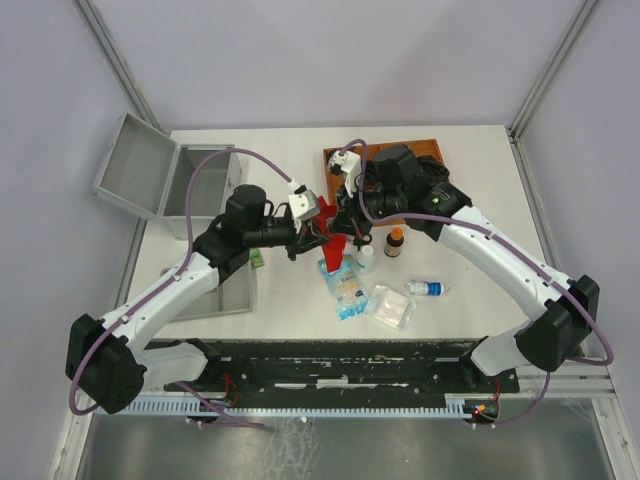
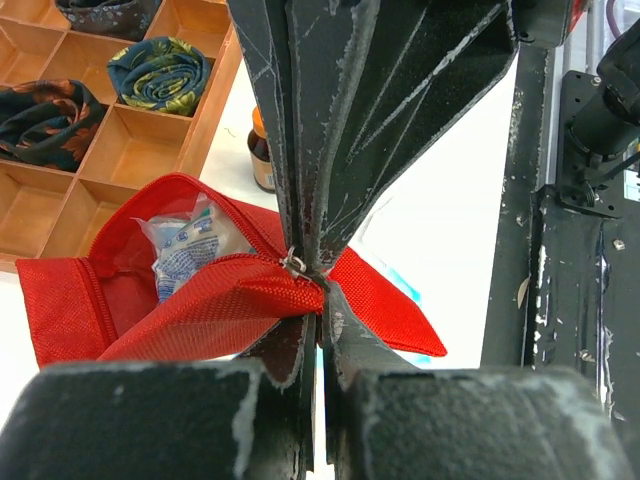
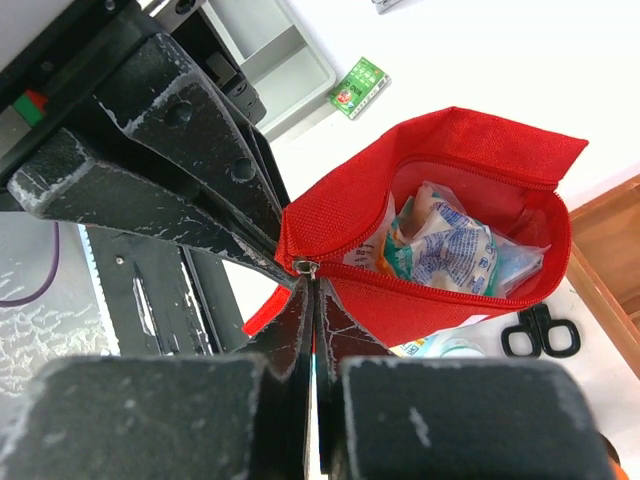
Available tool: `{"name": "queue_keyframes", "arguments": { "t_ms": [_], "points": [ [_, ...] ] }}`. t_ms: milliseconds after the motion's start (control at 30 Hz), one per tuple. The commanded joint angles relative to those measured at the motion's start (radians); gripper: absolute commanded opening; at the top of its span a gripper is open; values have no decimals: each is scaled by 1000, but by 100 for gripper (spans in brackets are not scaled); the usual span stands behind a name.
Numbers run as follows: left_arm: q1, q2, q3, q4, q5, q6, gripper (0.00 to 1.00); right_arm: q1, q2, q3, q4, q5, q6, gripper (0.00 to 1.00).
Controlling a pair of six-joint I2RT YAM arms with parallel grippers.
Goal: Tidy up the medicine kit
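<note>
The medicine kit (image 1: 140, 170), a silver-grey metal case, stands open at the table's far left, partly under my left arm. A red zip pouch (image 1: 335, 242) hangs above the table's middle between my two grippers. Its mouth is open, with white printed sachets (image 3: 450, 245) inside. My left gripper (image 2: 321, 300) is shut on the pouch's fabric just below the zip slider (image 2: 293, 262). My right gripper (image 3: 315, 290) is shut on the same pouch (image 3: 460, 160) at the zip's end, its fingers meeting the left ones. The pouch (image 2: 200, 300) sags to the left in the left wrist view.
A brown wooden compartment tray (image 1: 432, 150) holding rolled cloths (image 2: 160, 75) lies just beyond the pouch. A brown bottle (image 1: 395, 242), a lying clear bottle (image 1: 428, 288), a white packet (image 1: 390, 307), blue packets (image 1: 345, 285), scissors (image 3: 540, 335), a green box (image 3: 360, 87) and a grey tray (image 1: 228, 295) surround it.
</note>
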Motion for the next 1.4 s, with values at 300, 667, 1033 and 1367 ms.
{"name": "queue_keyframes", "arguments": {
  "t_ms": [300, 667, 1033, 1367],
  "points": [
    [-9, -99, -18, 14, 72, 219, 3, -31, -15, 15, -27, 204, -71, 1],
    [-9, -160, -44, -95, 61, 415, 3, -84, 12, 35, -52, 338, -84, 1],
    [-9, -209, -29, -297, 104, 616, 3, -154, 65, 41, -43, 428, -104, 1],
    [-8, -216, 18, -186, -181, 334, 3, -185, 26, 55, -108, 172, -190, 59]
  ]
}}
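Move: The right fingers are shut on the red pouch's zip pull. The pouch's far end lies about 9 cm straight ahead of them, nearly level. On the table, some 20 cm below, the scissors lie roughly 8 cm ahead and 4 cm right, the white bottle 8 cm right and 1 cm ahead, and the brown bottle 15 cm right and 5 cm ahead. From the left hand, still pinching the pouch, that end is about 9 cm ahead and 2 cm right. Still pinching the zip pull, the right hand draws it along the pouch, forward and to the right and sinking, some 12 cm in all with gathering speed, turning about 20 degrees clockwise. It then stops, and its fingers part and come free. The left hand keeps its pinch and pulls the other way, about 5 cm back and left, its wrist turning about 25 degrees. ##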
